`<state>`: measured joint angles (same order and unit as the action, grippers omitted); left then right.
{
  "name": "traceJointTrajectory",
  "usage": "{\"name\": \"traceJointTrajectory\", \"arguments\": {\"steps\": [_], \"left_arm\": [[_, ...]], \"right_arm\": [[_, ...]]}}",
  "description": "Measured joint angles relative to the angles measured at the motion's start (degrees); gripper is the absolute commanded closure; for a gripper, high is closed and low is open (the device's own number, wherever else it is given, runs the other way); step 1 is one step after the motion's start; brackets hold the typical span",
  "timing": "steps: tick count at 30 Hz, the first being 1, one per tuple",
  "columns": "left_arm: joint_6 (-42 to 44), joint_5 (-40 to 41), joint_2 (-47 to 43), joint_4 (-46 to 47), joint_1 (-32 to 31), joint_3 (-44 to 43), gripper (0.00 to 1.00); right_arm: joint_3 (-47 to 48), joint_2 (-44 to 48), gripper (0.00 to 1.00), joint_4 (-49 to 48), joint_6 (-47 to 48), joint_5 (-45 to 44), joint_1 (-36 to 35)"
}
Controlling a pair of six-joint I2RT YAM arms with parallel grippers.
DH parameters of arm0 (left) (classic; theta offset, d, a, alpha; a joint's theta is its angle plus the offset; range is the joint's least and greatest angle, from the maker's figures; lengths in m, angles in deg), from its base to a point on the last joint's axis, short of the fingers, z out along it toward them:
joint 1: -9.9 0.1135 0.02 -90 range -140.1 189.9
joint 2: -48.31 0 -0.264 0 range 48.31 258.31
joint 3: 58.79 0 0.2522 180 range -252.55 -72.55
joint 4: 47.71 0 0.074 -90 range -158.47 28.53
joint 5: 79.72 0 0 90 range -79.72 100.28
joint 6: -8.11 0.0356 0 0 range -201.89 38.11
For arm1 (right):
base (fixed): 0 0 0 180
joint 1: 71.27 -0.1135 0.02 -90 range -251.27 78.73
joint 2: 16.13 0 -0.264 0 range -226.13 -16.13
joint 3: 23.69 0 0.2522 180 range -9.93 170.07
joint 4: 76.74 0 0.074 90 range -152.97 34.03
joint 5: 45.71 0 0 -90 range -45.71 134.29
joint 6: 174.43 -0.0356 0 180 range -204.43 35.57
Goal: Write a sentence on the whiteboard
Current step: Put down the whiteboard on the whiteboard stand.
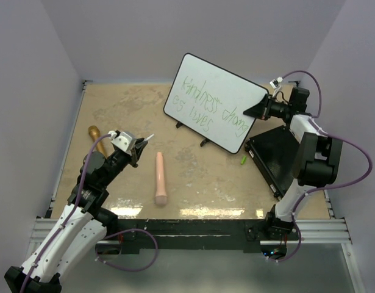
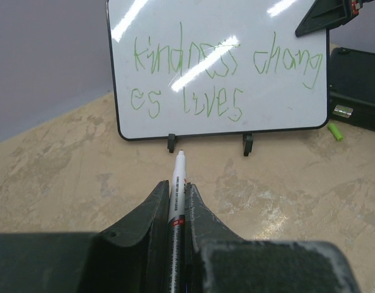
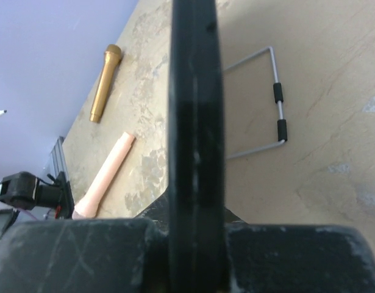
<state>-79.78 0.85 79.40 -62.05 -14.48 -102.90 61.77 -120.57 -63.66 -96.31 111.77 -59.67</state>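
Note:
The whiteboard (image 1: 219,76) stands tilted at the back right on small black feet. The sentence (image 1: 202,96) runs across it in thin green handwriting, in two lines, and it reads clearly in the left wrist view (image 2: 181,58). My right gripper (image 1: 259,108) is shut on the whiteboard's right edge; in its own view the black rim (image 3: 195,122) runs edge-on between its jaws. My left gripper (image 1: 137,150) hovers over the table front left of the board, shut on a white marker (image 2: 178,177) whose tip points at the board, well short of it.
A pink cylinder (image 1: 160,177) lies in front of the board and a gold one (image 1: 97,139) at the left. A black flat case (image 1: 275,155) lies at the right, with a small green cap (image 1: 242,159) beside it. A wire stand (image 3: 275,110) props the board from behind.

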Motion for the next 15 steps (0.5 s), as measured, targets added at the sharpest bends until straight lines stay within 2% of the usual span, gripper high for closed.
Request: {"name": "traceJointTrajectory", "arguments": {"steps": [3,5,7,10,15], "left_arm": [[0.0,0.0,-0.1,0.0,0.0,0.0,1.00],[0.0,0.0,-0.2,0.0,0.0,0.0,1.00],[0.0,0.0,-0.3,0.0,0.0,0.0,1.00],[0.0,0.0,-0.5,0.0,0.0,0.0,1.00],[0.0,0.0,-0.8,0.0,0.0,0.0,1.00]], "right_arm": [[0.3,-0.5,0.93,1.8,2.5,0.9,0.2],[0.3,-0.4,0.87,3.1,4.4,1.3,0.4],[0.3,-0.4,0.76,4.7,6.4,1.5,0.5],[0.3,-0.4,0.66,7.5,10.4,1.3,0.6],[0.1,-0.4,0.62,12.4,15.6,1.0,0.7]]}}
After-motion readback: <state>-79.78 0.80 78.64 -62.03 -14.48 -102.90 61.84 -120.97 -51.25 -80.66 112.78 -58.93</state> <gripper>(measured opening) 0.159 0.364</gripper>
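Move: The right hand already grips the whiteboard's right edge; the whiteboard stand's middle lies about 22 cm to its left, some 9 cm ahead and 12 cm lower. The green cap lies on the table some 5 cm left of the hand and 6 cm back, 17 cm down; the black case's middle is about 10 cm back and 10 cm right, 14 cm down. From the left hand the stand is some 28 cm ahead, 26 cm right and 19 cm lower. Lower the right gripper about 2.5 cm while drawing it back some 2 cm, easing the whiteboard's right side down at the stand, with only a few degrees of turn in the wrist. Once the descent is under way, open the fingers to about a third, leaving them astride the board's right edge. ##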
